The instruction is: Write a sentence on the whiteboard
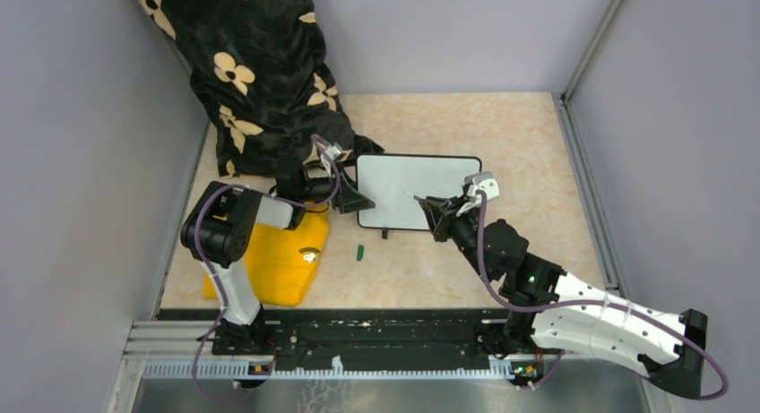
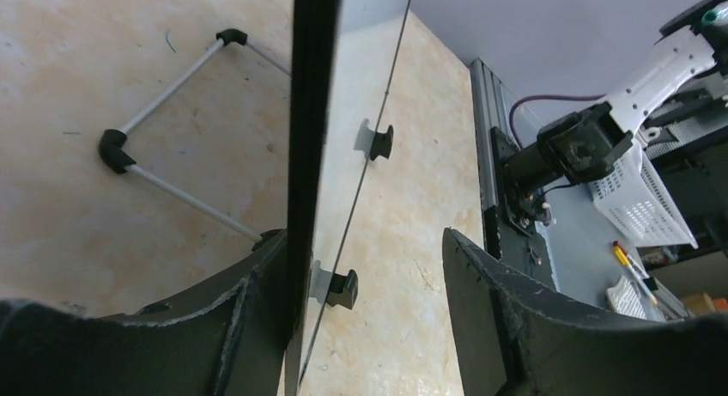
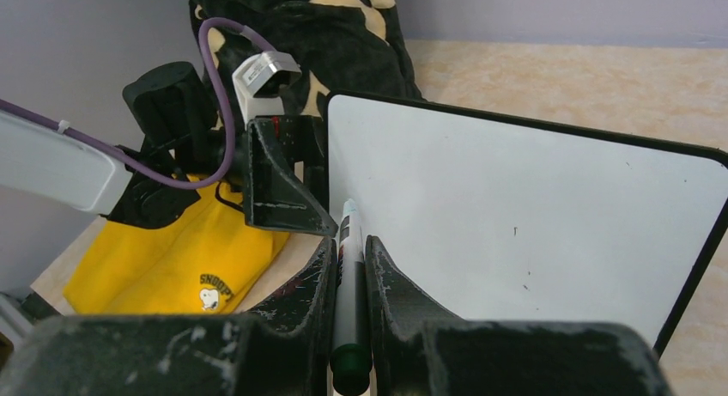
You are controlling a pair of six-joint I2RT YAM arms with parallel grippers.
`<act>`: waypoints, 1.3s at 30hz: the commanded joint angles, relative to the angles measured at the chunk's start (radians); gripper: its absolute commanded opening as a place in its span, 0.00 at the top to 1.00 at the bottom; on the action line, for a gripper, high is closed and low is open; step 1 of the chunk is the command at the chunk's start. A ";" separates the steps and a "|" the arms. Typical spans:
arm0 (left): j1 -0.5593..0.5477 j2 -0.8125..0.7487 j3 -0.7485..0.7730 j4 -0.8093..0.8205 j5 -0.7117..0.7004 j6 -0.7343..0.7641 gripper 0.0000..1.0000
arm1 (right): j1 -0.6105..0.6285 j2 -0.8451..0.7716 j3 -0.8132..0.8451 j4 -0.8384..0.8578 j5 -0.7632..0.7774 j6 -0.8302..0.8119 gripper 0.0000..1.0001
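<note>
The whiteboard stands upright mid-table on its little black feet. No sentence shows on it: its face is blank white but for a few tiny specks. My left gripper is open and straddles the board's left edge. One finger lies against the black frame; the other stands well off the face. My right gripper is shut on a green-ended marker, whose tip is in the air, still well in front of the board's face.
A green cap lies on the table in front of the board. A yellow cloth lies at the left, and a black flowered blanket is heaped at the back left. Grey walls close in three sides.
</note>
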 commanded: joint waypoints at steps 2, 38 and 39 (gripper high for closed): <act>-0.019 -0.056 -0.009 -0.159 -0.002 0.178 0.35 | 0.006 -0.004 0.029 0.061 -0.022 0.007 1.00; 0.061 0.026 -0.121 0.297 -0.021 -0.108 0.57 | 0.033 0.367 0.110 0.349 0.152 -0.042 1.00; 0.060 0.020 -0.128 0.276 -0.023 -0.094 0.59 | 0.033 0.373 0.110 0.356 0.147 -0.044 1.00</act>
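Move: The whiteboard's middle is about 13 cm ahead of the right hand, 1 cm to its left and 18 cm lower; the marker is already in that hand's fingers. The green cap lies on the table some 6 cm ahead, 14 cm left and 27 cm below. From the left hand, whose fingers straddle the board's left edge, that edge is roughly 2 cm ahead and 1 cm left at hand height, and the board's middle 3 cm ahead, 12 cm right and 2 cm lower. Leftward and forward, by some 4 cm each way, the right hand brings the held marker towards the left part of the whiteboard, creeping at first, then dipping about 4 cm and rising 1 cm again as it turns slightly clockwise. The left hand first eases slightly back and down, then shifts about 3 cm left and slightly forward to the board's left rim, its fingers narrowing but not shut. ##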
